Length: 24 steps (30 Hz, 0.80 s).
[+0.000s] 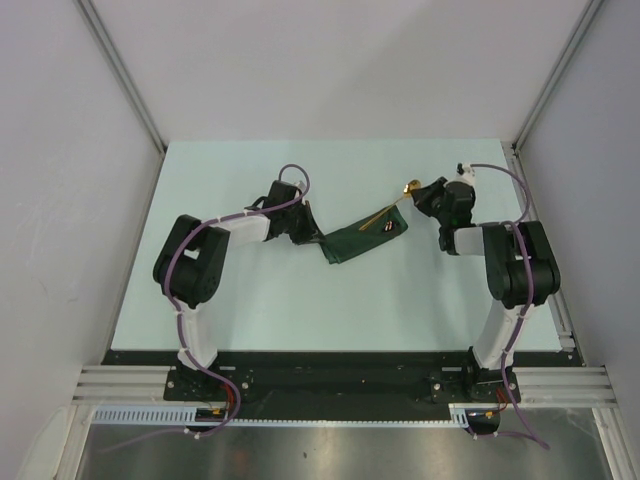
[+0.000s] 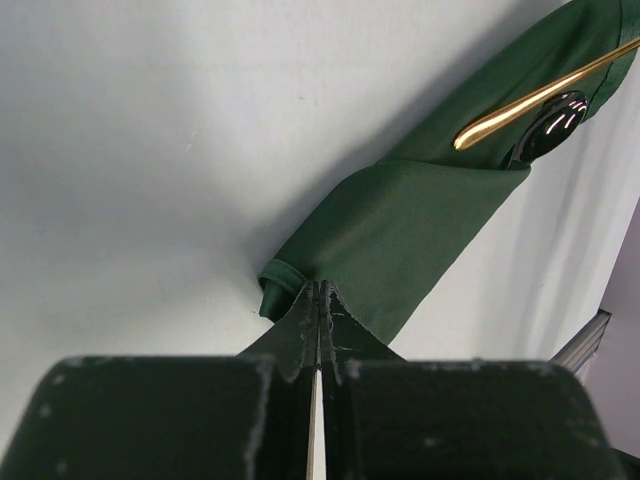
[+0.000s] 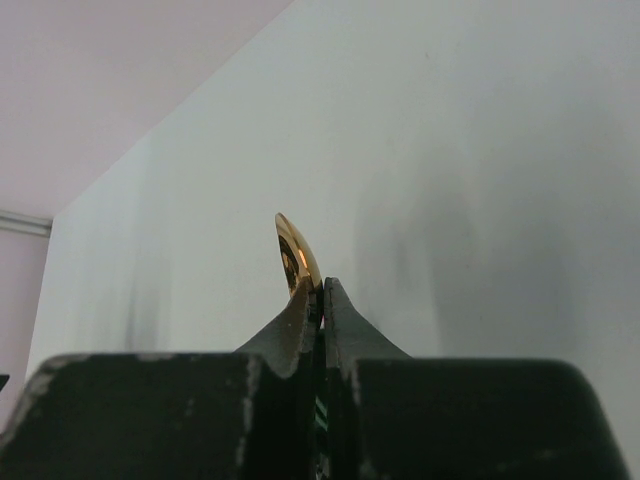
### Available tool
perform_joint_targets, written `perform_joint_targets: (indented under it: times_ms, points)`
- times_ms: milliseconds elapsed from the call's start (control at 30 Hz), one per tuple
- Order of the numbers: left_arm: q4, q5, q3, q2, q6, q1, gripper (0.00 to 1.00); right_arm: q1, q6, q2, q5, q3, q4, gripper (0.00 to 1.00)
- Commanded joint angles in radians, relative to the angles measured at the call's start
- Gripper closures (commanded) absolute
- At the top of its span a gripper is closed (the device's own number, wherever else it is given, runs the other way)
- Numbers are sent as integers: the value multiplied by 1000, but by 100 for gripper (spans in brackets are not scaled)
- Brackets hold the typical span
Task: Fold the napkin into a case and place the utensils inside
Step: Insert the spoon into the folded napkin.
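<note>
The napkin (image 1: pixel 362 241) lies mid-table as a narrow dark green case (image 2: pixel 400 225), slanting up to the right. My left gripper (image 1: pixel 316 237) is shut on the case's near left end (image 2: pixel 320 287). The glossy black spoon (image 2: pixel 553 122) shows its bowl at the pouch's mouth. The gold spoon (image 1: pixel 392 207) slants from the case up to the right, its handle tip (image 2: pixel 470 135) just above the pouch's mouth. My right gripper (image 1: pixel 421 196) is shut on the gold spoon near its bowl (image 3: pixel 297 255), held off the table; the jaws (image 3: pixel 321 287) meet just below the bowl.
The pale table (image 1: pixel 250 300) is boxed in by white walls on the left, back and right. A metal rail (image 1: pixel 540 230) runs along its right edge, close behind my right arm. The arm bases stand on a black bar (image 1: pixel 340 375) at the near edge.
</note>
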Motion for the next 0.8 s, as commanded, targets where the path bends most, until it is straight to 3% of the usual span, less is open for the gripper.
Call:
perform_joint_targets:
  times_ms: [0,767]
  points:
    - [33,2,-6,7,-5,-5,100,46,8,-35,44,-33,24,100]
    - [44,-2,-22,1,-23,-19,100,159,163,-120,156,-88,-130,100]
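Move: The right gripper already holds the gold spoon by its neck, handle trailing left and back; the napkin's pocket mouth lies about 11 cm to this hand's left, 10 cm back and 7 cm lower. The black spoon's bowl, already in the napkin, is roughly 5 cm left and 7 cm back; the napkin's open right end is some 6 cm straight back, both about 7 cm below. From the left gripper, the mouth is around 13 cm right and 1 cm farther out. Slide the gold spoon handle-first into the napkin's pocket: draw the right gripper about 6 cm diagonally left and back, sinking some 2 cm, and tip its fingers slightly downward, under 10 degrees, keeping them shut on the spoon. Keep the closed left fingertips resting on the napkin's left end. ##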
